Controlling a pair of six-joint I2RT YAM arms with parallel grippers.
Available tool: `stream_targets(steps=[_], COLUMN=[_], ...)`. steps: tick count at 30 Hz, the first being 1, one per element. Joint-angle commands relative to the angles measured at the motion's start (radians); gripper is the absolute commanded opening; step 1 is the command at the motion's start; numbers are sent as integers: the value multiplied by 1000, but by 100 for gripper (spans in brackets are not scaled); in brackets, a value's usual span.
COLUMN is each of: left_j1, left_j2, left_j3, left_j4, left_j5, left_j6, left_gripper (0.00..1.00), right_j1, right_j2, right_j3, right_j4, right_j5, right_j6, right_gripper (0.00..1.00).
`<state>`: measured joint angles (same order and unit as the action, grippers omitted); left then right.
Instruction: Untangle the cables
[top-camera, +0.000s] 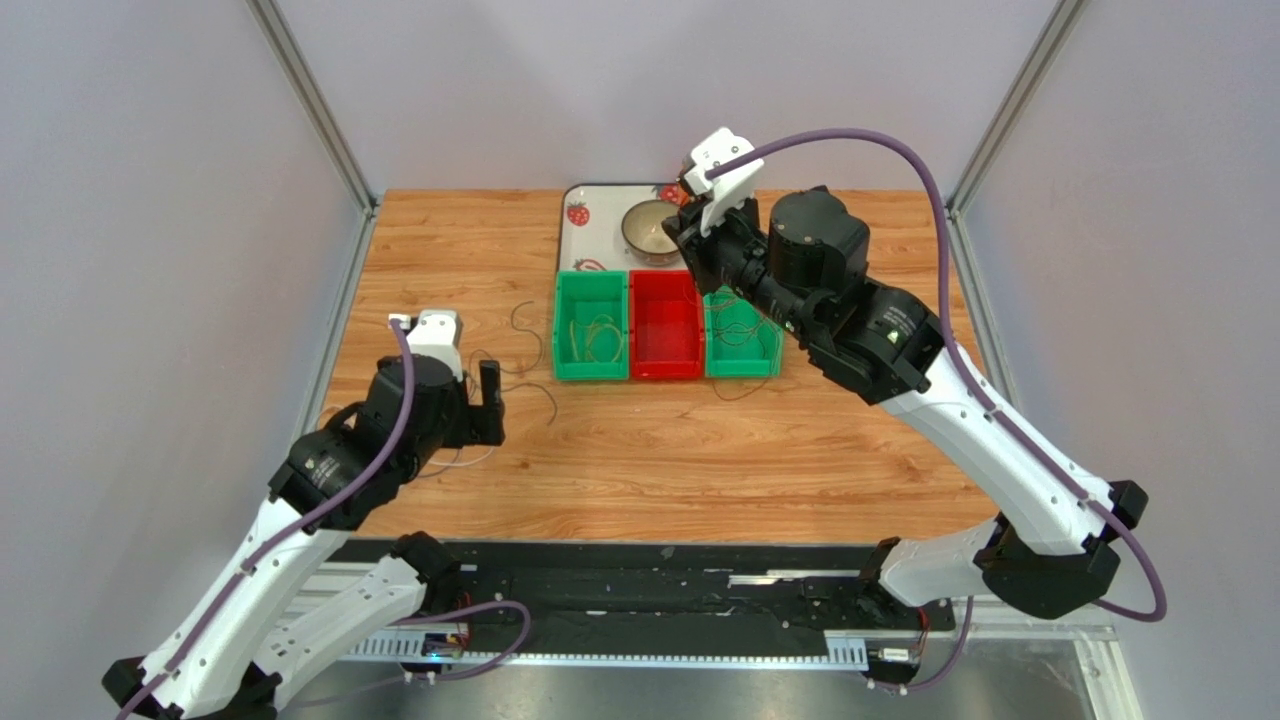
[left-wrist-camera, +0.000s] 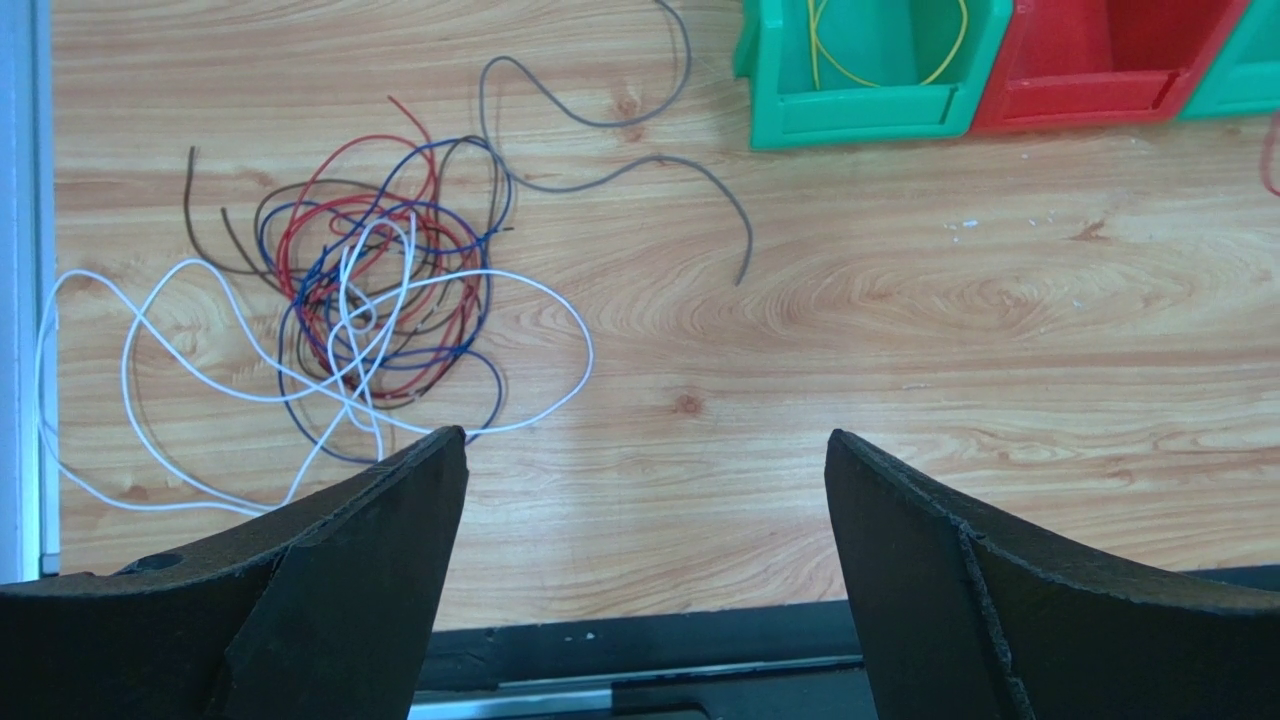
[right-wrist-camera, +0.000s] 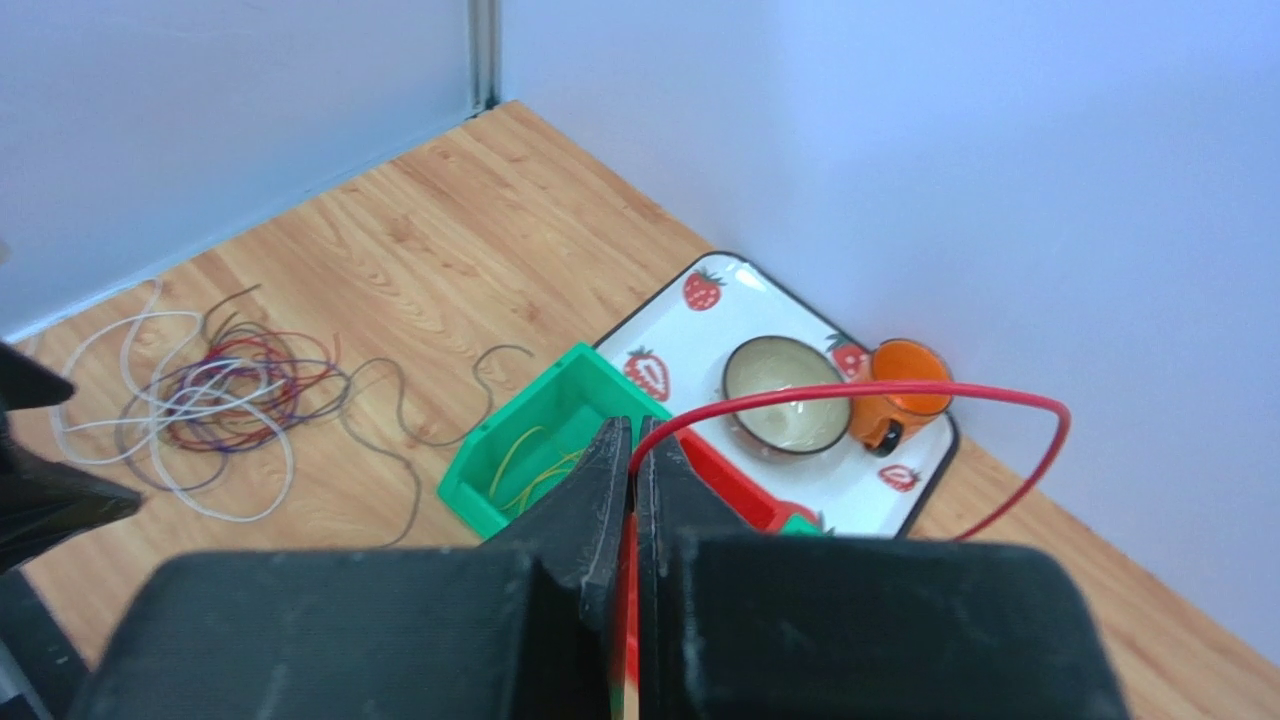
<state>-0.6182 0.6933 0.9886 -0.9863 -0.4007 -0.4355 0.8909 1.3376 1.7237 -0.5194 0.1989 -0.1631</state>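
Observation:
The cables (left-wrist-camera: 368, 300) lie in a loose tangle of red, blue, white and dark wires on the wooden table, left of my left gripper (left-wrist-camera: 643, 443). That gripper hangs over bare wood with its jaws wide open and nothing between them. A single grey cable (left-wrist-camera: 616, 150) snakes between the tangle and the bins. My right gripper (right-wrist-camera: 631, 438) is raised above the bins and shut on a red cable (right-wrist-camera: 902, 393), which arcs out over the tray. From the right wrist view the tangle (right-wrist-camera: 211, 398) shows far to the left. The left arm (top-camera: 376, 435) hides most of the tangle from above.
Three bins stand in a row: a green bin (top-camera: 591, 326) holding yellow wire, a red bin (top-camera: 666, 323) and another green bin (top-camera: 744, 338). Behind them a strawberry tray (right-wrist-camera: 684, 308) carries a bowl (right-wrist-camera: 786, 393) and an orange cup (right-wrist-camera: 902, 375). Walls enclose the table.

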Motion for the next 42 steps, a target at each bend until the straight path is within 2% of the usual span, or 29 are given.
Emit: stream_targets(steps=[1,12,20,31,42], left_j1=[5,5,5,11,18], left_j2=[-6,6,21,25,31], left_j3=[-2,-2,-1,-1,-1], left_j4=[34,32,29,31,34], left_j5=[8,0,-7,-6,-1], left_j6=[18,17,17,20,20], left_gripper=[97,97,97,97,97], right_j1=[-32,-156,-230,-274,-274], right_j2=[26,26,119,206,180], right_j3=[31,-45,-46,-43,14], right_j4=[110,255,389,538,522], right_j5=[30,-179,-377,-466,-529], right_j6=[-131,-205,-127,-118,-101], right_gripper=[0,0,0,0,0])
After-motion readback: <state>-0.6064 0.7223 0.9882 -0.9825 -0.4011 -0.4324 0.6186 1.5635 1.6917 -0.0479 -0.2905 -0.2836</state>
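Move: The right hand holds a red cable in shut fingers, high above the table. The red box, its likely goal, is about 20 cm ahead, 1 cm to the left and 43 cm below. The left green box is 12 cm left of the red one and the right green box 11 cm right of it; the bowl lies some 36 cm ahead of the hand and 1 cm left. From the idle left hand the red box is about 29 cm ahead, 22 cm right and 20 cm down. Still pinching the red cable, the right hand carries it forward about 10 cm, in over the red box's side of the table, and veers some 4 cm left in the later half. It stays high, rising slightly, dipping about 3 cm, then climbing back, while the fingers tip upward and swing counter-clockwise, each roughly 15 degrees. ##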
